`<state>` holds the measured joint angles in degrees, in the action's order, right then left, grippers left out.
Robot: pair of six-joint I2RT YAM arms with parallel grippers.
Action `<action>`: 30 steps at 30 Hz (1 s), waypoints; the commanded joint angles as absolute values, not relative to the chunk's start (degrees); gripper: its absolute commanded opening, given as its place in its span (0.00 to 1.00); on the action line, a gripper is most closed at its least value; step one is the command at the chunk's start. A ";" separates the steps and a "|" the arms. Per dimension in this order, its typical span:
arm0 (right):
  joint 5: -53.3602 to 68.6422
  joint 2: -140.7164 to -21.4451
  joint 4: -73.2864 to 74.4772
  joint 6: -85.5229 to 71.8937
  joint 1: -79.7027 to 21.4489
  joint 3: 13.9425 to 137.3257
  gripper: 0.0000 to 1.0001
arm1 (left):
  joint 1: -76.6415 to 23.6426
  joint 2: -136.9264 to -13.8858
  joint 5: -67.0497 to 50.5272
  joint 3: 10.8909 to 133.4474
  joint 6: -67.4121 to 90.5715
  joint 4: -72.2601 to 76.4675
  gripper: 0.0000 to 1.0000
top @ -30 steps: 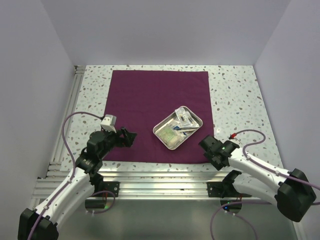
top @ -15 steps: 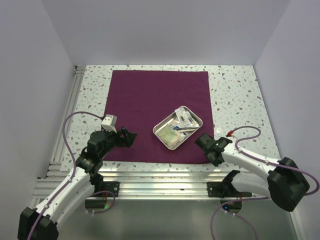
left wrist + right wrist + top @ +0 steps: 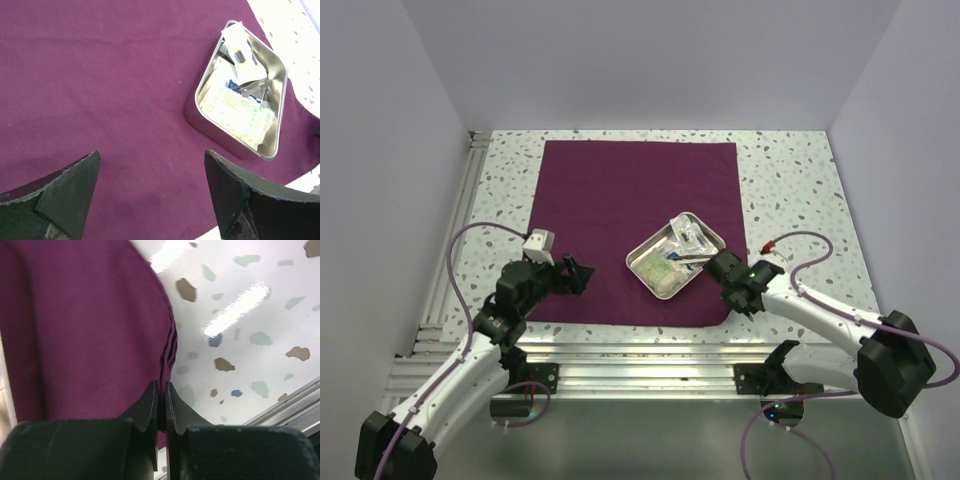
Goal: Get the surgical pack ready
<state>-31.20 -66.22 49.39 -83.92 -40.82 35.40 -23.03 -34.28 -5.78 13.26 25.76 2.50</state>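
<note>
The surgical pack (image 3: 620, 200) is a plum-purple cloth spread flat as a big square on the speckled table. A metal tray (image 3: 634, 257) holding packets sits on its near right part. My right gripper (image 3: 719, 269) is by the tray's right side, shut on the cloth's right edge near the front corner. In the right wrist view the bunched cloth (image 3: 90, 330) is pinched between the jaws of that gripper (image 3: 162, 386). My left gripper (image 3: 582, 276) hovers open over the cloth's near left part. In the left wrist view, only cloth (image 3: 125, 75) lies between its fingers (image 3: 151, 154), with the tray (image 3: 199, 92) ahead to the right.
Aluminium rails (image 3: 620, 355) run along the table's near edge and its left side (image 3: 470, 180). White walls close in the left, back and right. The right arm's purple cable (image 3: 810, 245) loops over the bare table to the right of the cloth.
My right gripper has moved from the cloth's near right corner toward the tray and has shut on the cloth's edge. The left arm has stayed still.
</note>
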 commanded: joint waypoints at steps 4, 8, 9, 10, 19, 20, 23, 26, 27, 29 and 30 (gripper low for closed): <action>-32.96 -67.32 50.72 -75.86 -40.78 46.57 0.00 | -23.20 -36.47 -6.24 14.06 24.43 6.77 0.89; -32.70 -69.95 48.52 -72.08 -40.78 51.14 0.00 | -23.20 -38.84 -6.24 15.81 24.96 6.86 0.89; -32.52 -71.88 48.25 -71.37 -40.69 52.20 0.00 | -23.20 -39.80 -6.41 16.17 25.22 6.94 0.89; -32.43 -72.94 47.73 -70.15 -40.61 54.47 0.00 | -23.20 -40.34 -6.42 16.52 25.40 7.03 0.89; -28.04 -87.00 44.39 -61.79 -38.76 70.12 0.00 | -23.20 -49.83 -8.08 21.79 27.77 9.75 0.89; -26.73 -89.62 43.86 -61.09 -38.15 71.35 0.00 | -23.20 -50.62 -8.35 22.75 27.86 10.97 0.89; -23.83 -94.20 42.63 -58.72 -36.74 75.93 0.00 | -23.20 -54.66 -9.23 25.21 27.78 12.91 0.89; -22.24 -98.07 42.63 -57.04 -35.95 80.23 0.00 | -23.20 -59.93 -9.49 28.11 26.98 14.32 0.89; -21.71 -99.04 42.28 -56.43 -35.77 81.90 0.00 | -23.20 -62.55 -9.93 28.65 26.72 15.11 0.89; -21.01 -100.54 42.36 -55.20 -35.60 83.58 0.00 | -23.20 -65.46 -10.98 30.57 26.63 17.40 0.89; -20.92 -101.94 42.36 -54.59 -35.60 84.98 0.00 | -23.20 -68.35 -12.03 31.37 26.72 17.92 0.89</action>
<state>-22.55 -100.25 43.97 -57.89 -35.92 80.44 -23.03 -64.20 -9.34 27.51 27.40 11.51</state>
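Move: The right hand already pinches the cloth's near right corner, some 4 cm above the table. The tray's middle lies about 12 cm ahead and 12 cm left of that hand, slightly below it. In the tray, the gauze pack is about 8 cm ahead and 15 cm left of the same hand, and the white packets about 16 cm ahead and 10 cm left. From the left hand, the tray is some 19 cm right, 4 cm ahead and 9 cm below. Right hand swings the pinched corner 20 cm forward-left over the tray, rising; open left hand nears, about 6 cm. ##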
